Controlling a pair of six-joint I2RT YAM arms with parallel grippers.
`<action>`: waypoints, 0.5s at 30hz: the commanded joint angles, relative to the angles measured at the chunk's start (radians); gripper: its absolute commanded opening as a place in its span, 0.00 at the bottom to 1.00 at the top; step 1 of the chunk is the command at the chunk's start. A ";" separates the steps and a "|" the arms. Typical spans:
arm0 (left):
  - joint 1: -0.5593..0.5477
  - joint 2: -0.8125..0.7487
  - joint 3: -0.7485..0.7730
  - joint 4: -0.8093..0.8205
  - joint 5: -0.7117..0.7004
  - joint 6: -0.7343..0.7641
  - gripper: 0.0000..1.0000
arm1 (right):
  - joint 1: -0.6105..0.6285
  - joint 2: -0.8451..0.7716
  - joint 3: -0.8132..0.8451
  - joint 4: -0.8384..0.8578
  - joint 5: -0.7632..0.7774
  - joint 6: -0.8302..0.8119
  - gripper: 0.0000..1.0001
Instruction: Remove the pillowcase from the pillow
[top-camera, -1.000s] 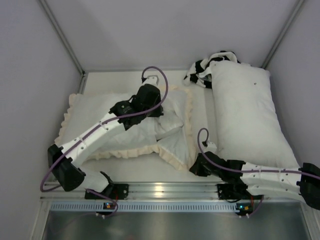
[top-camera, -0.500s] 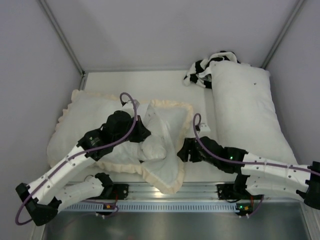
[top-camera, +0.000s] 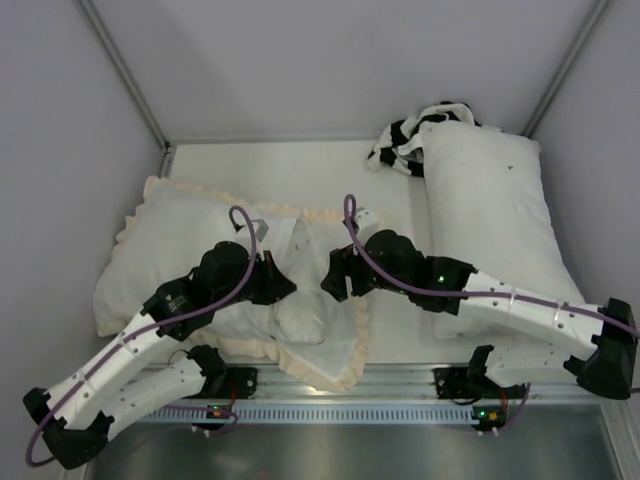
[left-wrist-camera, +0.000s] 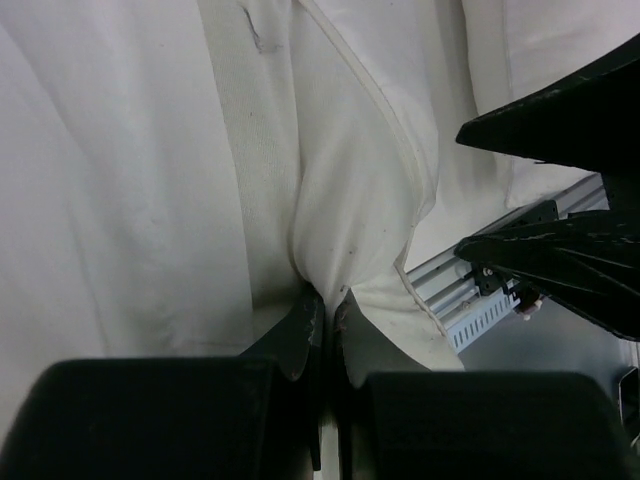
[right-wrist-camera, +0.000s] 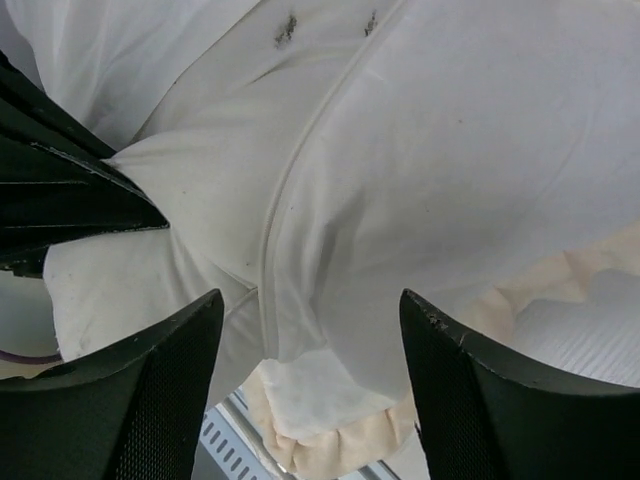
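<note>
The pillowcase (top-camera: 165, 240) lies cream-white face up at the left, and its ruffled frill (top-camera: 347, 368) reaches the near rail. A white bulge with a piped seam and tiny specks, the pillow's corner (top-camera: 300, 315), pokes out over the case. My left gripper (top-camera: 288, 287) is shut on that corner (left-wrist-camera: 350, 180), with the fabric pinched between its fingertips (left-wrist-camera: 325, 300). My right gripper (top-camera: 333, 282) hovers open just right of it. In the right wrist view the pillow (right-wrist-camera: 450, 150) fills the space between its spread jaws (right-wrist-camera: 310, 295), with the frill (right-wrist-camera: 330, 440) below. The rest of the pillow is hidden in the case.
A longer plain white pillow (top-camera: 490, 220) lies along the right side, under the right arm. A black-and-white patterned cloth (top-camera: 405, 140) sits at its far end. A metal rail (top-camera: 330, 385) borders the near edge. Grey walls close in on the left, back and right.
The left gripper pulled the pinched fabric toward the near left. The right gripper let go of the case's near corner, opened, and moved up-left beside the left gripper.
</note>
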 joint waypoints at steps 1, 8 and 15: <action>0.006 -0.037 0.002 0.026 0.003 -0.020 0.00 | -0.006 0.057 0.072 -0.002 -0.055 -0.046 0.68; 0.006 -0.041 0.013 0.026 0.029 -0.023 0.00 | -0.006 0.174 0.121 0.021 -0.015 -0.048 0.61; 0.006 -0.086 0.014 0.023 0.049 -0.032 0.00 | -0.006 0.197 0.110 0.000 0.144 -0.022 0.31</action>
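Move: The stitched hem fold of the pillowcase lies close in front of my open right fingers: about 2 cm ahead, 3 cm left and 4 cm down. The bunched white cloth in my left hand is about 10 cm left of my right hand, 1 cm back and 3 cm lower; the peach ruffle's near stretch is 6 cm right, 5 cm back and 18 cm below. From my left hand, the fold lies roughly 2 cm ahead, 7 cm right and 2 cm down. With my left hand still pinching the bunched cloth and staying practically in place, I sink my right hand about 3.5 cm while easing it some 2.5 cm left and a little forward onto the hem fold beside it. My wide right fingers straddle the fold and draw in to about half their gap, gathering the cloth between their tips. ##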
